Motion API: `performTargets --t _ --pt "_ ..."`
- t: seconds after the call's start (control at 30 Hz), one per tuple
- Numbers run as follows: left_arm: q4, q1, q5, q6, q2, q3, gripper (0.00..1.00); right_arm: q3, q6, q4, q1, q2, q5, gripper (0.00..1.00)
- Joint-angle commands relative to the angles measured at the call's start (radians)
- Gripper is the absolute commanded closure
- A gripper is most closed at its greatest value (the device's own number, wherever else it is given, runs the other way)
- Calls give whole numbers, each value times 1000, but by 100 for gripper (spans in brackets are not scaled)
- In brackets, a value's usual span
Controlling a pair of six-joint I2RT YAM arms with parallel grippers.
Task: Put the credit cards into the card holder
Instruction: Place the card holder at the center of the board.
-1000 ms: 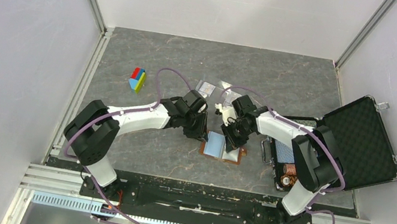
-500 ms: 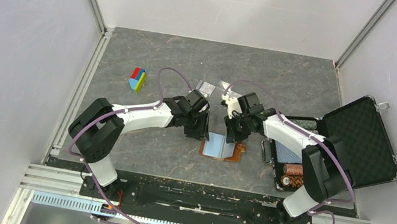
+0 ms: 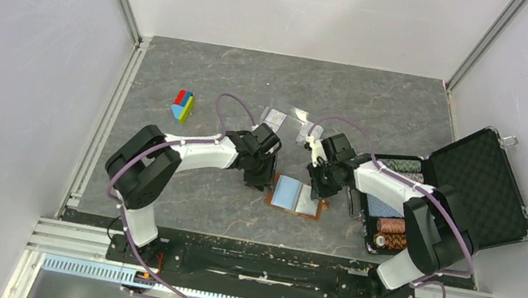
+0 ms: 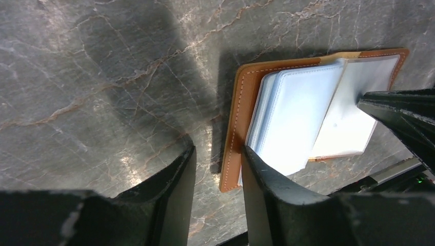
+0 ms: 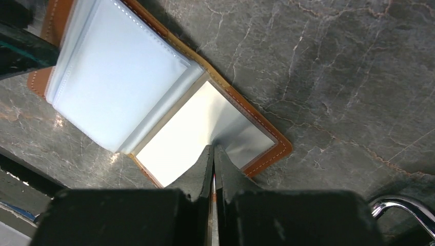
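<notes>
The card holder [image 3: 296, 197] lies open on the table, brown leather with pale clear sleeves [image 5: 115, 77]. Its right half shows a whitish face [image 5: 172, 146] that looks like one of the credit cards under a sleeve. My right gripper [image 5: 213, 149] is shut, and its tips press on that face where the plastic puckers. My left gripper [image 4: 218, 156] stands open at the holder's left edge [image 4: 233, 138], with its right finger [image 4: 256, 174] over the leather rim. Small pale flat pieces [image 3: 274, 116] lie behind the grippers; I cannot tell whether they are cards.
An open black foam-lined case [image 3: 473, 188] holding stacks of chips [image 3: 392, 227] stands at the right, with its metal handle [image 5: 405, 207] close to my right gripper. A small coloured block [image 3: 183, 105] sits at the back left. Metal rails [image 3: 98, 129] edge the table.
The right gripper lifted back from the holder, then came down on its right half, staying shut. The left jaws spread wider at the holder's left edge.
</notes>
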Motion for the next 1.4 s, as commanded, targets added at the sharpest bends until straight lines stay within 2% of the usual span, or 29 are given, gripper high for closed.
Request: performTargets --t 0.0,0.1,0.23,0.3,0.53,0.93,1.23,1.37 --pt "18 0 24 -21 34 46 57 -58 -25 8 -2 26 20 100" --pt "59 0 62 -31 39 31 63 -64 -25 37 -2 34 3 100" --pt "94 0 75 -62 5 -14 91 -35 -45 48 -3 47 -22 100" --pt "90 0 67 -74 -17 -33 98 -16 -56 49 -3 53 -46 100" --pt "27 0 21 -112 -68 -86 98 -19 -60 46 -2 67 -22 100" --pt "-14 20 -7 -127 -52 -117 98 -116 -38 -30 -3 17 207 100" --pt "-3 21 9 -120 -28 -112 98 -108 -60 -43 -2 -35 208 100" --pt "19 20 24 -108 -41 -115 98 -111 -83 -8 -2 -60 99 100"
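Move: Level with the left hand, the open card holder's middle lies about 7 cm to the right and 1 cm lower; the left fingers stand open over its left edge. From the right hand, whose shut fingertips are already on the right-hand page, that middle is some 4 cm to the left. The clear tray lies about 18 cm ahead and 8 cm left of the right hand, the chip case level with it and roughly 20 cm right. Keeping its shut fingertips on the right-hand page, the right hand eases about 1 cm left, then goes some 2.5 cm right and slightly forward, dragging the card holder along while tilting a little. The left hand shuts its empty fingers and draws back and left about 3 cm from the holder's left edge, sinking 1 cm, then stays there. ##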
